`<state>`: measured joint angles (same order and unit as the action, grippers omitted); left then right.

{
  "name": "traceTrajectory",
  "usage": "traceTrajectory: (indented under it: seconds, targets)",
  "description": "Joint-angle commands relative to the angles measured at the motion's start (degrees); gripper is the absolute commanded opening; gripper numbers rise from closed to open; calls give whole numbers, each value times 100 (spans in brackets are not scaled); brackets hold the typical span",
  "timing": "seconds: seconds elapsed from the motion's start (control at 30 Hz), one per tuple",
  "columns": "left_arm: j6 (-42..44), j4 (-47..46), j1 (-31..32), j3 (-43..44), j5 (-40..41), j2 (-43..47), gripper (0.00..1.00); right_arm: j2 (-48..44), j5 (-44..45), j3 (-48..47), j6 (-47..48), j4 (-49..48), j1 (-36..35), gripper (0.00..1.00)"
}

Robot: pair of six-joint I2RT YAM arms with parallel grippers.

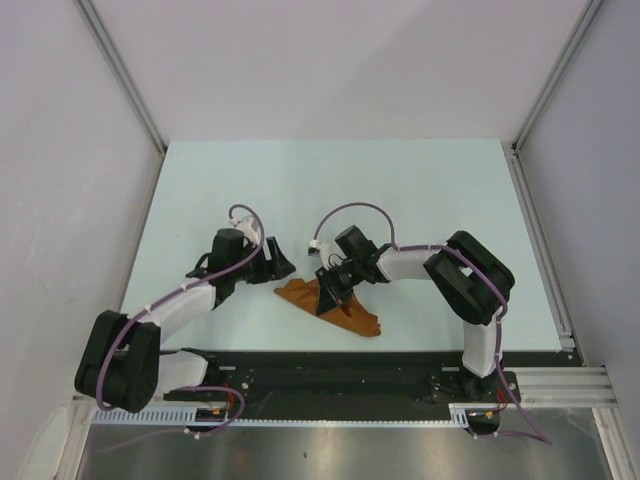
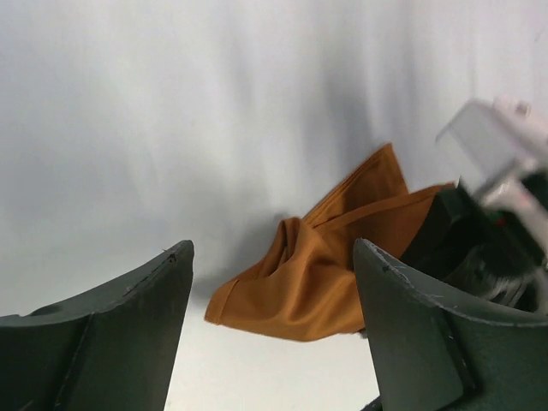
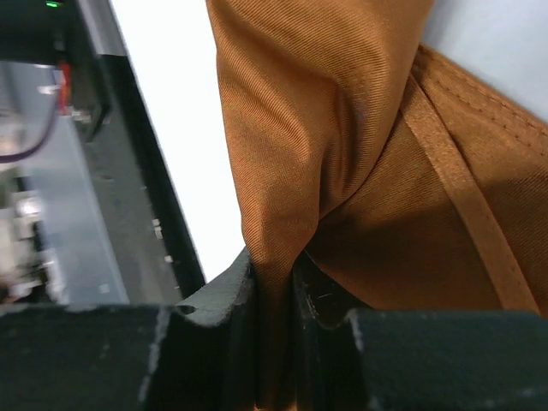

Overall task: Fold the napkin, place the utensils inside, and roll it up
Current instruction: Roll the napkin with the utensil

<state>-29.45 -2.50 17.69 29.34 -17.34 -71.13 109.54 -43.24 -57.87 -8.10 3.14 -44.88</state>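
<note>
The rust-brown napkin [image 1: 345, 312] lies crumpled on the table near the front edge. My right gripper [image 1: 330, 293] is shut on a pinched fold of the napkin [image 3: 282, 171], which hangs between its fingers [image 3: 218, 295]. My left gripper [image 1: 278, 262] is open and empty, just left of the cloth; the napkin [image 2: 317, 265] shows between and beyond its fingers [image 2: 145, 291]. The right gripper body [image 2: 488, 231] shows at the right of the left wrist view. The spoon is out of view.
The pale table [image 1: 330, 190] is bounded by grey walls on the left, back and right. A black rail [image 1: 330, 365] runs along the front edge, just in front of the napkin.
</note>
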Motion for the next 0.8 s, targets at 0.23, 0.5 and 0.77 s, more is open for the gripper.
traceTrajectory:
  seconds: [0.23, 0.5, 0.77]
  targets:
    - [-403, -1146, -20, -1044, -594, 338, 81, 806, -1652, -339, -412, 266, 419, 19]
    - [-834, -2219, 85, -1159, -1130, -533, 75, 982, -1644, -533, -333, 477, 524, 19]
    - [-711, -1939, 129, -975, -1166, -762, 10, 833, -1468, -769, -175, 810, 656, 32]
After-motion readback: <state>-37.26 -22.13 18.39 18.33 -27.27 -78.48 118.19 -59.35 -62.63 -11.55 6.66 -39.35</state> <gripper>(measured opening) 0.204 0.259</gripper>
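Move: The napkin's left end lies just under my open left hand, about 4 cm back, 2 cm to the right and some 5 cm lower. From that hand my right fingers' pinch on the napkin is about 9 cm back and 8 cm right, and the napkin's right end about 13 cm back and 19 cm right. My right hand already holds the napkin's middle; from it the left end is about 5 cm ahead and 7 cm left, the right end 4 cm back and 12 cm right. I bring my open left hand down and back onto the napkin's left end, then ease it right, towards my right hand, about 5 cm from start to finish, tilting its left side down a little and closing the fingers to pinch the cloth. Meanwhile my right hand stays where it is, keeps its pinch and rolls on some 15 degrees, fingertips swinging back towards the base. ##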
